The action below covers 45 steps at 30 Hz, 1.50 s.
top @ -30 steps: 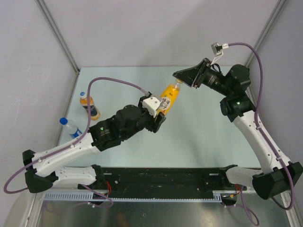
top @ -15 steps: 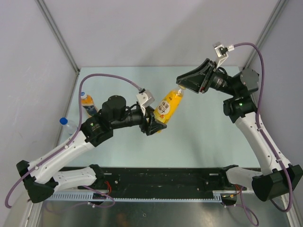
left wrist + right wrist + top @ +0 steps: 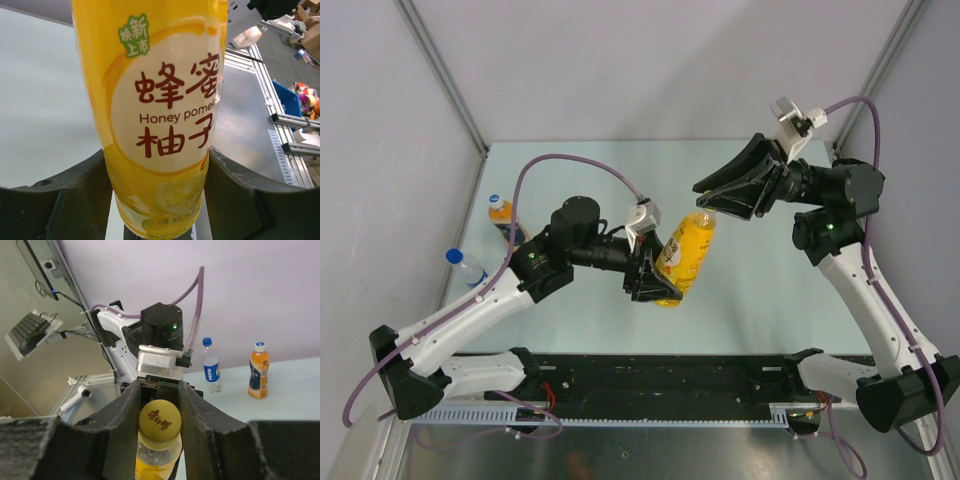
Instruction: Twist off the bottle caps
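My left gripper (image 3: pixel 656 278) is shut on the lower body of the tall yellow-orange bottle (image 3: pixel 688 248) and holds it tilted above the table. In the left wrist view that bottle (image 3: pixel 160 100) fills the gap between both fingers (image 3: pixel 75 195). My right gripper (image 3: pixel 706 203) is shut on its yellow cap (image 3: pixel 160 421), which sits on the bottle neck between the two pads (image 3: pixel 127 415). The short orange bottle (image 3: pixel 504 217) and the clear water bottle (image 3: pixel 472 269) stand at the table's left edge, capped and untouched. Both also show in the right wrist view, orange bottle (image 3: pixel 259 374) and water bottle (image 3: pixel 211 369).
The table's left wall rail (image 3: pixel 470 190) runs close to the two standing bottles. A black rail (image 3: pixel 660 378) with the arm bases lies along the near edge. Purple cables (image 3: pixel 570 165) loop above both arms.
The left arm has carried the yellow-orange bottle nearer and slightly right, turning it more upright. The right gripper followed, still clamped on the cap.
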Motion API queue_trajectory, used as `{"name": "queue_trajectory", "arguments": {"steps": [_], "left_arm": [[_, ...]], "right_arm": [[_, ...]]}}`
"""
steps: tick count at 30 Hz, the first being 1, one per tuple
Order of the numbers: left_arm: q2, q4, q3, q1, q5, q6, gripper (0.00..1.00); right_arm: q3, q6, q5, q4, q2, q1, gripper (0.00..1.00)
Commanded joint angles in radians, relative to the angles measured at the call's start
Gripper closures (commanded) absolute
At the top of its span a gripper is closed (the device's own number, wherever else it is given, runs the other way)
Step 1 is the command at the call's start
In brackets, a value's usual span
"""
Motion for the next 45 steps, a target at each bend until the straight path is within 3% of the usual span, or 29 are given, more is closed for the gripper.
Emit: {"name": "queue_trajectory", "arguments": {"steps": [1, 7, 8, 13, 15, 17, 22, 29, 40, 45], "left_arm": [[-0.039, 0.194, 0.022, -0.014, 0.173, 0.014, 1.00], [-0.048, 0.207, -0.008, -0.012, 0.136, 0.000, 1.00], [-0.051, 0.207, -0.013, -0.011, 0.126, 0.000, 1.00], [-0.069, 0.206, -0.046, 0.001, 0.045, -0.008, 1.00], [-0.080, 0.207, -0.063, 0.010, -0.009, -0.018, 1.00], [-0.091, 0.207, -0.080, 0.024, -0.043, -0.023, 1.00], [-0.102, 0.206, -0.109, 0.046, -0.092, -0.029, 1.00], [-0.106, 0.180, -0.122, 0.052, -0.177, -0.023, 1.00], [-0.091, 0.063, -0.096, 0.052, -0.444, 0.023, 1.00], [-0.067, -0.005, -0.068, 0.040, -0.590, 0.047, 1.00]], "right_arm": [[-0.017, -0.087, -0.062, -0.005, -0.006, 0.009, 1.00], [-0.017, -0.081, -0.022, -0.027, -0.013, 0.000, 0.99], [-0.017, -0.071, -0.012, -0.024, -0.015, -0.004, 0.94], [-0.017, 0.006, 0.055, 0.015, -0.041, -0.041, 0.29], [-0.017, 0.058, 0.085, 0.043, -0.060, -0.067, 0.13], [-0.017, 0.095, 0.113, 0.060, -0.084, -0.093, 0.04], [-0.016, 0.087, 0.200, 0.018, -0.156, -0.145, 0.01], [-0.015, -0.001, 0.361, -0.189, -0.192, -0.168, 0.01], [-0.006, -0.002, 0.518, -0.389, -0.136, -0.158, 0.01], [0.063, -0.032, 0.586, -0.566, -0.077, -0.117, 0.01]]}}
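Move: Between the right hand's pads sits the yellow bottle's cap, practically at the hand point; the bottle's body hangs below it, its middle about 9 cm down, 4 cm back and 2 cm left. From the left hand, still gripping the body low down, the cap is some 13 cm up, 5 cm ahead and 3 cm right. The orange bottle stands about 40 cm left and 24 cm ahead of that hand, the Pepsi bottle 44 cm left and 11 cm ahead, both roughly 22 cm lower. Letting go of the cap, the right fingers open wide; the hand pulls off to the right and up by 5-6 cm each, then swings forward about 9 cm and sinks back to its starting height, turning clockwise some 35 degrees. The left keeps its grip and, after a slight draw back, carries the bottle about 8 cm forward, a little left and down, turning counter-clockwise. ##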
